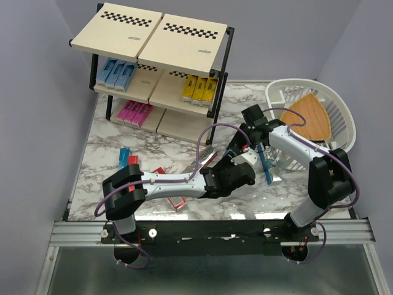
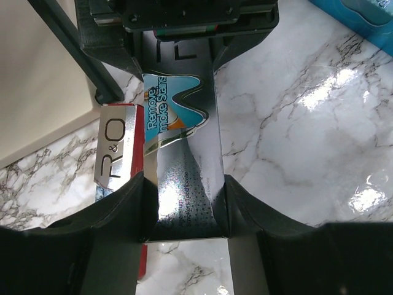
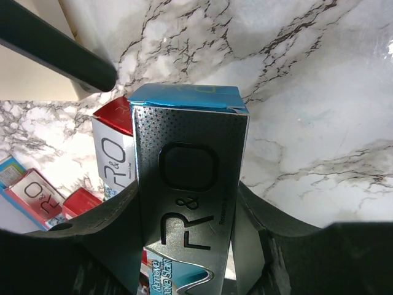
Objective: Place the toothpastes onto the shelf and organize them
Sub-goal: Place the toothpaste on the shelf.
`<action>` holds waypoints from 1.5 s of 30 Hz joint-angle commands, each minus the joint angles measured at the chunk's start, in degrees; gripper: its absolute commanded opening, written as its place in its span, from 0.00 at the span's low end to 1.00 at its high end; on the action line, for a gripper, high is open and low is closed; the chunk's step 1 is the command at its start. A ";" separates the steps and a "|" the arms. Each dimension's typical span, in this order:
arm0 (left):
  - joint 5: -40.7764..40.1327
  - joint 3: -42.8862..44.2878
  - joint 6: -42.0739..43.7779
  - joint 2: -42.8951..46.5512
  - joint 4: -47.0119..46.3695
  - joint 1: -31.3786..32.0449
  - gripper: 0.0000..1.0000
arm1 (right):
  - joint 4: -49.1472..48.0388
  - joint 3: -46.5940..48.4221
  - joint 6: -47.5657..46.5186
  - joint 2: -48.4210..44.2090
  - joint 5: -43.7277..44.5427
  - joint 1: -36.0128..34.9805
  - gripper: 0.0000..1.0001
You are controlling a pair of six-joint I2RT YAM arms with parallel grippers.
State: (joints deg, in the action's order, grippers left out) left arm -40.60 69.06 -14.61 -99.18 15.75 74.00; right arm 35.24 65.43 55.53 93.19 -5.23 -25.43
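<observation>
A silver and teal toothpaste box (image 2: 184, 153) is held at both ends. My left gripper (image 2: 184, 187) is shut on its near end, with the right gripper's black body (image 2: 184, 18) at the far end. In the right wrist view the same box (image 3: 190, 153) sits between the pads of my right gripper (image 3: 187, 196). From above, the two grippers (image 1: 230, 175) (image 1: 242, 153) meet mid-table and mostly hide the box. A red and white toothpaste (image 2: 116, 153) lies beside it. The shelf (image 1: 153, 37) holds light blue (image 1: 115, 72), yellow (image 1: 201, 88) and pink (image 1: 135, 112) toothpastes.
A white basket (image 1: 344, 110) with a wooden wedge board (image 1: 310, 117) stands at the right. A teal box (image 1: 265, 163) sits close by it. Loose blue (image 1: 124, 157) and red (image 1: 178, 201) boxes lie on the marble near the left arm. A black shelf leg (image 3: 55, 52) is close.
</observation>
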 commanded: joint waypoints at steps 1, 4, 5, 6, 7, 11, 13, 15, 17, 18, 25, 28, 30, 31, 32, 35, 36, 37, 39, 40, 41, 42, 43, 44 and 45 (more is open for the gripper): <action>-0.54 -2.78 0.90 4.86 -3.18 0.36 0.35 | -2.11 0.14 -0.42 -3.88 -0.57 -0.32 0.44; 0.78 -4.28 1.51 7.15 -4.49 0.36 0.31 | -2.90 0.14 -1.03 -5.29 -0.39 -0.32 0.54; 1.13 -5.24 1.78 7.76 -5.46 0.36 0.30 | -2.90 0.31 -1.21 -5.64 -0.22 -0.32 0.59; 1.57 -5.68 2.21 9.07 -5.90 0.36 0.28 | -2.99 0.49 -1.47 -6.08 -0.04 -0.32 0.61; 2.36 -6.12 2.91 9.87 -6.34 0.36 0.25 | -2.73 0.92 -2.08 -6.52 0.66 -0.32 0.63; 4.30 -9.28 5.64 14.44 -10.02 0.27 0.21 | -1.85 2.50 -4.54 -10.03 3.30 -0.23 0.79; 5.61 -10.60 6.70 17.78 -11.35 0.27 0.21 | -1.76 3.39 -6.65 -13.02 4.87 -0.23 0.87; 7.55 -12.19 8.28 20.93 -12.93 0.18 0.21 | -1.76 4.88 -8.41 -15.82 6.88 -0.32 0.96; 9.04 -13.50 9.42 23.23 -13.72 0.01 0.20 | -0.89 6.28 -11.05 -17.42 9.18 -0.23 0.99; 9.48 -13.86 10.56 25.59 -13.90 0.01 0.20 | -0.71 7.60 -12.01 -18.99 10.15 -0.23 1.00; 14.84 -12.81 14.34 35.27 -10.57 -2.27 0.20 | 4.30 14.88 -18.43 -26.47 28.56 0.47 1.00; 16.42 -9.39 16.36 37.47 -6.18 -4.03 0.20 | 4.92 16.22 -20.89 -30.51 34.83 0.65 1.00; 17.30 -6.58 17.25 38.96 -3.80 -6.04 0.20 | 3.70 15.79 -22.04 -33.68 39.41 0.73 1.00; 19.14 -5.52 17.60 39.23 -3.01 -7.10 0.20 | 3.17 15.17 -22.39 -34.82 40.73 0.73 1.00; 19.68 -3.42 17.95 39.50 -1.70 -8.07 0.20 | 2.21 13.86 -22.22 -35.78 42.83 0.73 1.00; 23.27 0.62 18.22 39.85 0.94 -12.29 0.20 | -1.21 11.13 -22.22 -40.09 43.73 0.82 1.00; 24.07 1.68 18.65 39.76 1.56 -13.17 0.20 | -2.19 9.04 -22.22 -42.36 43.56 0.82 1.00; 24.60 2.83 18.83 39.76 2.18 -14.57 0.20 | -3.42 7.97 -22.83 -43.34 43.21 0.82 1.00; 26.01 7.04 19.70 39.33 4.02 -15.89 0.20 | -6.85 5.25 -24.23 -44.84 41.89 0.82 1.00; 26.53 8.71 20.06 39.15 4.64 -16.42 0.20 | -7.20 4.80 -24.85 -45.28 41.62 0.82 1.00; 26.88 12.21 20.50 38.80 5.95 -17.56 0.20 | -6.95 4.53 -24.94 -45.20 41.19 0.82 1.00; 26.80 14.16 20.85 37.75 6.83 -18.01 0.20 | -6.60 4.36 -25.12 -45.11 40.92 0.82 1.00; 26.54 16.35 21.55 37.04 8.06 -18.53 0.21 | -6.33 3.92 -25.12 -44.68 40.66 0.82 1.00; 26.28 21.07 21.64 36.25 10.94 -19.93 0.21 | -5.89 3.66 -25.20 -44.58 40.13 0.82 1.00; 26.01 23.47 21.82 34.24 12.62 -20.64 0.21 | -5.71 3.31 -25.29 -44.41 39.95 0.91 1.00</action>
State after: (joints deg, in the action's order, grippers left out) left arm -16.80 80.44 4.58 -61.63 22.79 56.45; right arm 30.83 70.72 31.92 47.75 34.22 -24.73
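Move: Both hands already grip one silver toothpaste, the left near its rear end, the right farther forward. From the left hand, the top shelf's right board lies about 22 cm ahead, 18 cm left and 28 cm up; the yellow toothpastes are about 20 ahead, 12 left and 12 up. On the table, the other silver box lies 4 ahead and 12 left, the red box 5 back and 23 left, both some 9 below. The board is about 13 ahead, 20 left and 31 above the right hand. The right fingers open and come free of the silver toothpaste, handing it over; the left keeps its pinch and carries it about 30 cm up and 12 cm left towards the top shelf, easing back then forward, its wrist tipping up and rolling over some 30 degrees in all. The emptied right hand climbs some 30 cm and swings right to the basket's side, tipping up strongly. ##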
